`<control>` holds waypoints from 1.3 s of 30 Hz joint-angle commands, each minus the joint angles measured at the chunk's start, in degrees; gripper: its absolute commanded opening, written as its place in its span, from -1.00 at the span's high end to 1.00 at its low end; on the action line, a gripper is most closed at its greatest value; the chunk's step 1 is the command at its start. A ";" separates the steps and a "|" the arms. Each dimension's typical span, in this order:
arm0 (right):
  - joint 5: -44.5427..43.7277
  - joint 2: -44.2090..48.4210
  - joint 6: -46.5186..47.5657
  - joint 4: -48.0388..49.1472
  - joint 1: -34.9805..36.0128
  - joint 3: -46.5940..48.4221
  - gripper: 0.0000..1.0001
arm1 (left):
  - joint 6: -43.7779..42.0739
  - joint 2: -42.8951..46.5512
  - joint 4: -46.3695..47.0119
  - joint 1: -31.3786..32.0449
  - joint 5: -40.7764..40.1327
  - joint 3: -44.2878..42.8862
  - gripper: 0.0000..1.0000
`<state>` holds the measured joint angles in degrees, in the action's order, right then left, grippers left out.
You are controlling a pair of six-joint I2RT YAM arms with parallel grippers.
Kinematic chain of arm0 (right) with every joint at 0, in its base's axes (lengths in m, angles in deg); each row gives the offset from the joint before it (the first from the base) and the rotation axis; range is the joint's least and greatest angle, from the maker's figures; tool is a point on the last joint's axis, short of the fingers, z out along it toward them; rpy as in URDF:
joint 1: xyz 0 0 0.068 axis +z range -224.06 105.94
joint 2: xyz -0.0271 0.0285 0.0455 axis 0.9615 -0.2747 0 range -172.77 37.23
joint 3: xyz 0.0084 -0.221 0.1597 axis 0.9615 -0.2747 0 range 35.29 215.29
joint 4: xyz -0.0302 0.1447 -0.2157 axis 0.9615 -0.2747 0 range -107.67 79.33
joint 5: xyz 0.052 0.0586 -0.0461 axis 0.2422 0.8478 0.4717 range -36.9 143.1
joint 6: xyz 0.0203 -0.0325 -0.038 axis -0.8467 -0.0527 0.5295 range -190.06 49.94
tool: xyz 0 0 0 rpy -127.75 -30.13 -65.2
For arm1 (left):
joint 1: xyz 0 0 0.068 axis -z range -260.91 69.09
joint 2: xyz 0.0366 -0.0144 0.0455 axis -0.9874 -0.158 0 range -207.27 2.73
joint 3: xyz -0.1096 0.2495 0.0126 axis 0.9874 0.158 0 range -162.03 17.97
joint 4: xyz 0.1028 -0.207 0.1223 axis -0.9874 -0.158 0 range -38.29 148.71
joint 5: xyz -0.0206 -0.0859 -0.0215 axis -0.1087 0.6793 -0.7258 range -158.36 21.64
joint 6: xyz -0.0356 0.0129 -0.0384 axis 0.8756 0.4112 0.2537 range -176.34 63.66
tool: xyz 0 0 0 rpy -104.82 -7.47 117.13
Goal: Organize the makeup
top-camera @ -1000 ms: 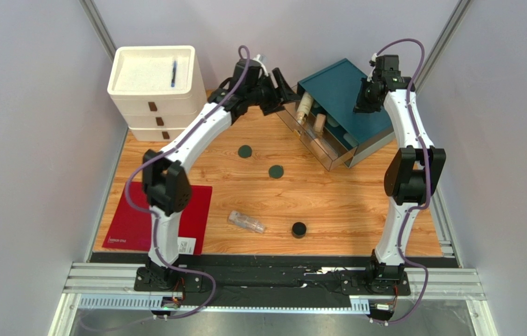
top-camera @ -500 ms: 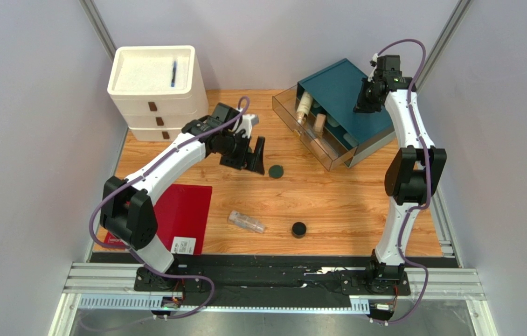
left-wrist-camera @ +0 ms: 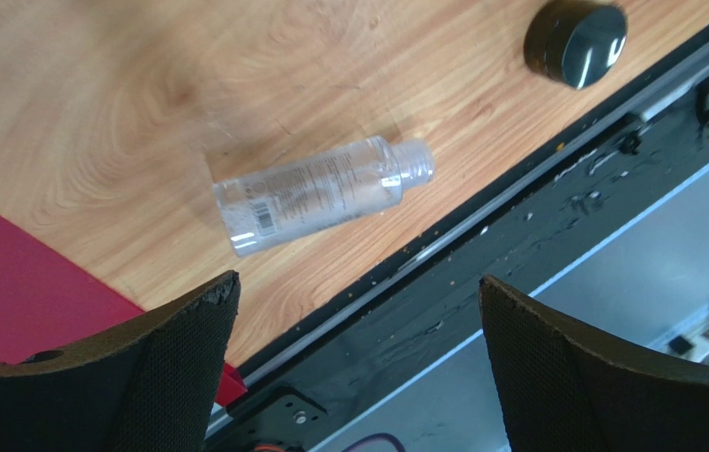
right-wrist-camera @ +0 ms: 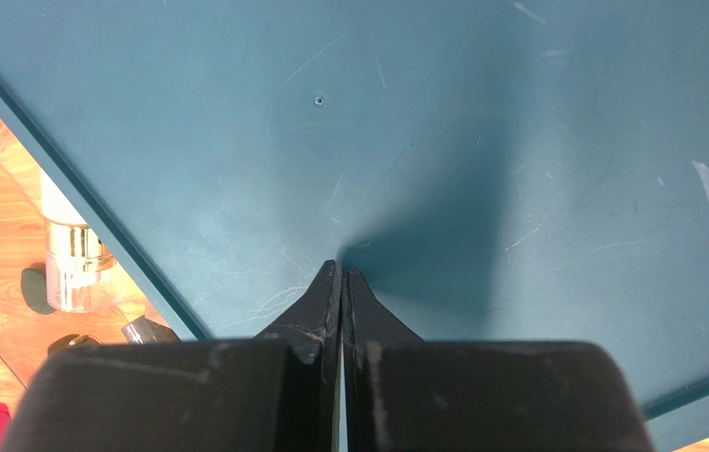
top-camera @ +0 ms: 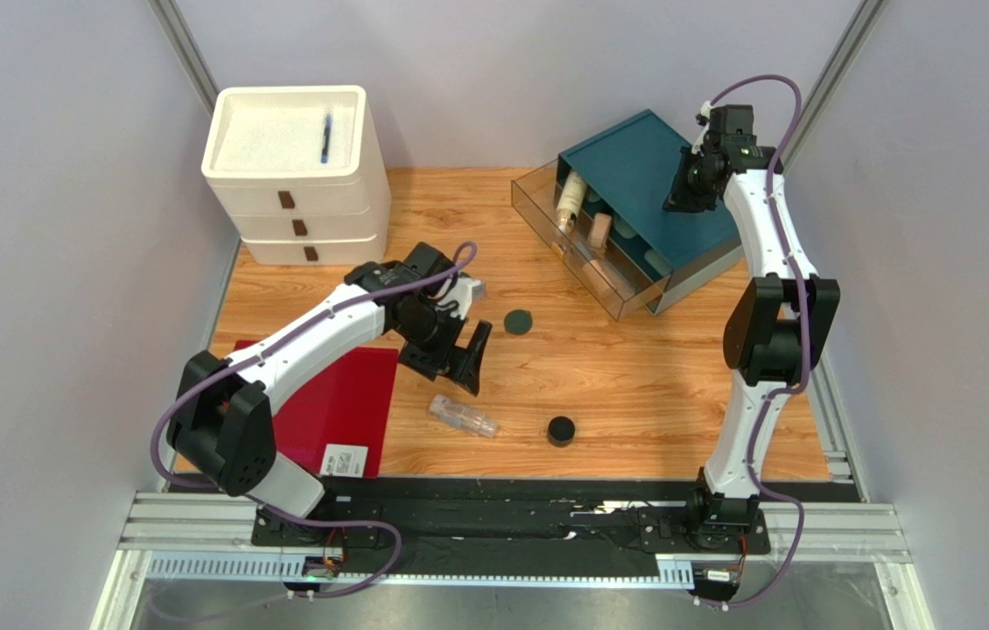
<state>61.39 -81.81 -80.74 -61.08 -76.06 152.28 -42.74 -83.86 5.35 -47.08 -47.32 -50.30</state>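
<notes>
My left gripper (top-camera: 450, 365) hangs open and empty over the table, a little far-left of the clear bottle (top-camera: 463, 418). In the left wrist view its jaws (left-wrist-camera: 356, 285) stand wide apart, with the clear bottle (left-wrist-camera: 321, 193) lying on its side just beyond them. The black round jar (left-wrist-camera: 575, 30) stands further right, near the front edge (top-camera: 562, 431). One dark-green disc (top-camera: 518, 320) lies flat at mid table. A cream gold-necked bottle (top-camera: 570, 200) (right-wrist-camera: 71, 254) and a beige bottle (top-camera: 601, 234) lie in the clear open drawer. My right gripper (right-wrist-camera: 339, 271) is shut, its tips against the teal box top (right-wrist-camera: 481, 122).
The teal box (top-camera: 651, 171) with its clear drawer (top-camera: 553, 234) pulled out stands at the back right. A white drawer unit (top-camera: 290, 177) with a blue pen (top-camera: 325, 135) on top stands at the back left. A red mat (top-camera: 355, 394) lies front left.
My left arm has swung back from the drawer toward the near side, over the clear bottle, and its jaws have opened wide. The right arm has not moved.
</notes>
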 commanded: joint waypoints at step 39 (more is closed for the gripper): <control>-0.65 -2.86 1.36 -6.19 -0.29 -3.35 1.00 | -18.62 -15.27 6.69 18.56 -19.54 4.55 -0.91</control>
<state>62.64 -81.66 -80.72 -60.58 -76.38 151.80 -61.21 -96.86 10.73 -28.86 -67.24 -46.04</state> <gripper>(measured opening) 0.002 0.959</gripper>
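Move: The clear plastic bottle lies about 11 cm below the open left hand and some 3 cm back from it, roughly level with it sideways. The black jar stands some 14 cm to the right of that bottle and about 2 cm nearer the base; a green disc lies about 13 cm ahead and 8 cm right of the hand. From the right hand, parked at the drawer box, the bottle is roughly 34 cm back, 36 cm left and 16 cm below. The clear bottle is approached from above by the left hand, which sinks about 9 cm onto it with fingers wide open. On the way down the hand swings back nearly 4 cm, comes forward again, then eases back some 2.5 cm, while the wrist turns about 30 degrees clockwise and its rightward-slanting fingers come to point nearly straight down, astride the bottle. ##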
